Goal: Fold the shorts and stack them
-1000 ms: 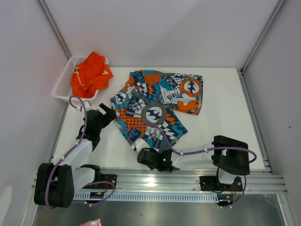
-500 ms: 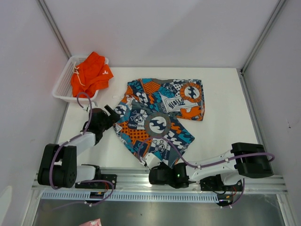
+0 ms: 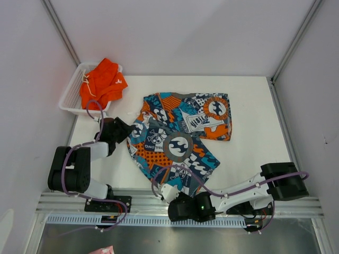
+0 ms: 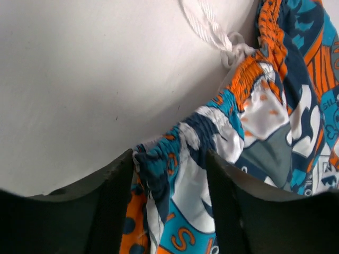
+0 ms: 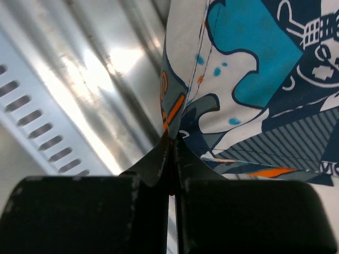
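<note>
The printed shorts [image 3: 180, 132] lie spread in the middle of the table, in blue, teal, orange and white. My left gripper [image 3: 124, 131] is at their left waistband corner. In the left wrist view the gathered waistband [image 4: 175, 143] lies between the jaws of the left gripper [image 4: 169, 156], which stand apart around it. My right gripper [image 3: 165, 191] is shut on the near hem and holds it over the metal rail; the right wrist view shows the right gripper [image 5: 170, 142] pinching the cloth [image 5: 249, 69]. The orange shorts [image 3: 102, 82] lie bunched in the white basket.
The white mesh basket [image 3: 69, 98] stands at the back left corner. A metal rail [image 3: 238, 203] runs along the near edge and shows as ribbed metal [image 5: 95, 79] in the right wrist view. A white drawstring [image 4: 209, 24] trails from the waistband. Walls close in the table.
My right gripper has pulled the hem toward the near edge and onto the rail. The left gripper has moved up to the waistband and its jaws have narrowed. The shorts have stretched out.
</note>
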You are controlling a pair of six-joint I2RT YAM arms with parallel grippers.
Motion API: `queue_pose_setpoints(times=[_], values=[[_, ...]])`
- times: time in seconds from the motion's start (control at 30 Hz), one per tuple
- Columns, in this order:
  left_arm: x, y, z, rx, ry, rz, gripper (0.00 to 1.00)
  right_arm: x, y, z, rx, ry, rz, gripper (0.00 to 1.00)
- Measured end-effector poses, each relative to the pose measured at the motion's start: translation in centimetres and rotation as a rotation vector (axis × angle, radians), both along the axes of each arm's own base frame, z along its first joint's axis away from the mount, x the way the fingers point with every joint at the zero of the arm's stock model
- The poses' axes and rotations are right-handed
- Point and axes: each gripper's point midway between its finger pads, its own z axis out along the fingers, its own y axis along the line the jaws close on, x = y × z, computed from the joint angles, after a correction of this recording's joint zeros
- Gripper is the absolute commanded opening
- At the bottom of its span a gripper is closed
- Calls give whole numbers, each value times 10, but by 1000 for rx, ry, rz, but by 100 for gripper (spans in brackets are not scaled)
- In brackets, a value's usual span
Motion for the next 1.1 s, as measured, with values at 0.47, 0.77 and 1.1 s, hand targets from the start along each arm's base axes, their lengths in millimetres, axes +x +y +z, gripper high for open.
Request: queue_pose_setpoints(times=[0.47,0.77,1.1], values=[[-30,-1,20,-29,8,8,0,-15,-3,49,49,-55,56,0],[-65,31,79,-26,60,236,0,41,-23,146,216,-126,-78,0],[-89,45,99,-157,77,452,0,185,-89,211,250,-260,-494,0]])
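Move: The side edge of the shorts lies between my open left fingers, barely 1 cm below; their drawstring is about 6 cm ahead and 1 cm right, and the white basket some 17 cm ahead and 18 cm left. My right hand already pinches the near leg's corner at the front rail; the folded leg's orange ring is about 40 cm ahead and 17 cm right, the round grey patch roughly 23 cm straight ahead. I shut my left fingers on the edge, then draw it back about 9 cm, up 10 and slightly left, turning the hand some 25 degrees counter-clockwise. Keeping its pinch, my right hand first eases back about 3 cm, then sweeps the leg corner up some 20 cm, forward and to the right towards the folded leg, turning clockwise. ##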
